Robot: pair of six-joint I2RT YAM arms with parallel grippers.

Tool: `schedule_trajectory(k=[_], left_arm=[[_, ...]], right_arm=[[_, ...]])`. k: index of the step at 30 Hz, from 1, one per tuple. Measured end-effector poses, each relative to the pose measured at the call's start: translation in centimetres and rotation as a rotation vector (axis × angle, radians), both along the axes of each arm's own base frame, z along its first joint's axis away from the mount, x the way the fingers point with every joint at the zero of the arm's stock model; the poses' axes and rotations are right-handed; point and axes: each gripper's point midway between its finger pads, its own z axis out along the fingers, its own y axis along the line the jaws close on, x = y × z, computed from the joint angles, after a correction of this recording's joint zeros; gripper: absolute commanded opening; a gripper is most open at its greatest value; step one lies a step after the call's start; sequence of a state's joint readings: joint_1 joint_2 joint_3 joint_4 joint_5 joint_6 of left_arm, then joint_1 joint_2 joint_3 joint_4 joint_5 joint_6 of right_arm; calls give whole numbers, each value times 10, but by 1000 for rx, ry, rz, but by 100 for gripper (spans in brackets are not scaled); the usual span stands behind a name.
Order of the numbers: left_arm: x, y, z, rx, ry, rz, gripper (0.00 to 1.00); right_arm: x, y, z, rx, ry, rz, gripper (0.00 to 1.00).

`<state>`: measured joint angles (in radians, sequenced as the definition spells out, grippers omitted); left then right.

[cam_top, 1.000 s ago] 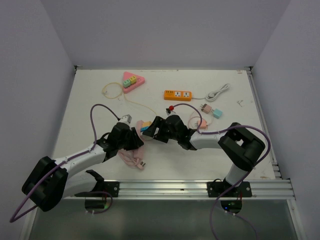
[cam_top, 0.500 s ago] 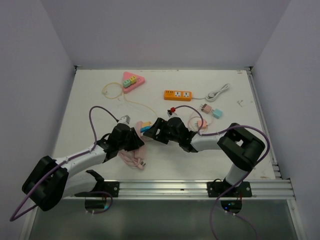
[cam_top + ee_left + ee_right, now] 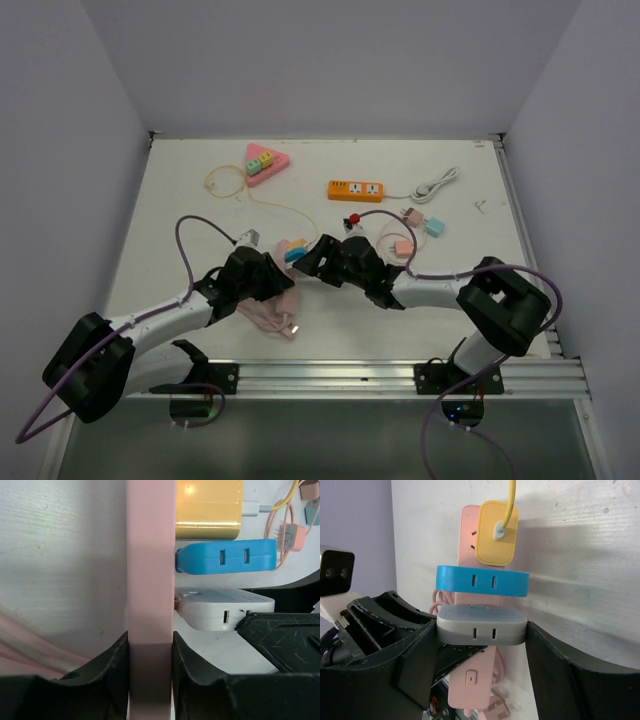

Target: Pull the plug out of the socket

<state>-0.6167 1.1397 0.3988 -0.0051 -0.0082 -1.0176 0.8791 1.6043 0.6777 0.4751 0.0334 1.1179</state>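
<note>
A pink power strip, the socket [image 3: 150,555], stands on edge between the fingers of my left gripper [image 3: 150,645], which is shut on its lower end. Three plugs stick out of its face: yellow [image 3: 496,534], blue [image 3: 482,581] and a white-grey plug [image 3: 481,625]. My right gripper [image 3: 481,630] is shut on the white-grey plug, one finger flat against each side. In the left wrist view a short bit of brass prong shows between that plug [image 3: 220,610] and the strip. From above, both grippers [image 3: 275,280] [image 3: 318,258] meet at the table's middle front.
The strip's pink cable [image 3: 268,318] lies coiled near the front edge. Farther back are an orange power strip [image 3: 357,189] with a white cord [image 3: 437,185], a pink triangular socket [image 3: 265,162], and small pink and teal adapters [image 3: 404,247] [image 3: 436,227].
The right jaws have narrowed onto the white-grey plug. The right arm's elbow has swung to the right, and the pink cable has shifted slightly to the right.
</note>
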Motion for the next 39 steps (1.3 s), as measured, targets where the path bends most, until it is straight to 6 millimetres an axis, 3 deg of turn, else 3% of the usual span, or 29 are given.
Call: schedule_trajectory(k=[3,5,9,16,19,24,27,31,35,39], left_arm=[[3,3,-1,14,-3,21,0],[0,21,-17,87,36,76,0],[4,28,-18,104,29,117,0],[5,29,-18,107,26,119,0],[5,29,-18,107,25,119,0],[5,29,-18,107,25,118,0],[4,29,-18,108,24,113,0],[5,29,-17,108,23,111,0],[4,29,-17,111,20,107,0],[3,31,-17,121,15,96,0]], right_arm=[[3,-6,7,-10,-17,-22,0],[10,-12,20,2,-44,-56,0],[24,-23,44,38,-90,-111,0],[35,-50,49,6,-89,-167,0],[45,-87,51,-41,-90,-250,0],[59,-179,54,-145,-111,-485,0],[60,-241,46,-223,-91,-640,0],[55,-302,30,-320,-27,-788,0],[50,-337,9,-381,60,-855,0],[44,-347,-24,-397,197,-835,0]])
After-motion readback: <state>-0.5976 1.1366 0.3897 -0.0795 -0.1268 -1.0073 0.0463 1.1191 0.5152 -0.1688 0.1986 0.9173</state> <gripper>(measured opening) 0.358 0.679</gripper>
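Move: The right hand already grips the white plug at the pink socket strip. The open spot it is carried to lies about 35 cm to the right, 5 ahead and 8 below. Near that spot are the salmon plug, some 26 cm right and 5 ahead of the hand, and the teal plug, 34 right and 10 ahead. The blue plug sits 3 cm ahead and 2 left. From the left hand, the white plug is about 3 cm ahead and 5 right. Upward and a little forward by about 5 cm, the right hand pulls the white plug clear of the pink strip. It then sweeps fast to the right, past the salmon plug towards the teal one, yawing clockwise and sinking late, fingers still shut on it. The left hand keeps its grip on the strip and springs back some 3 cm left and slightly down early on. ##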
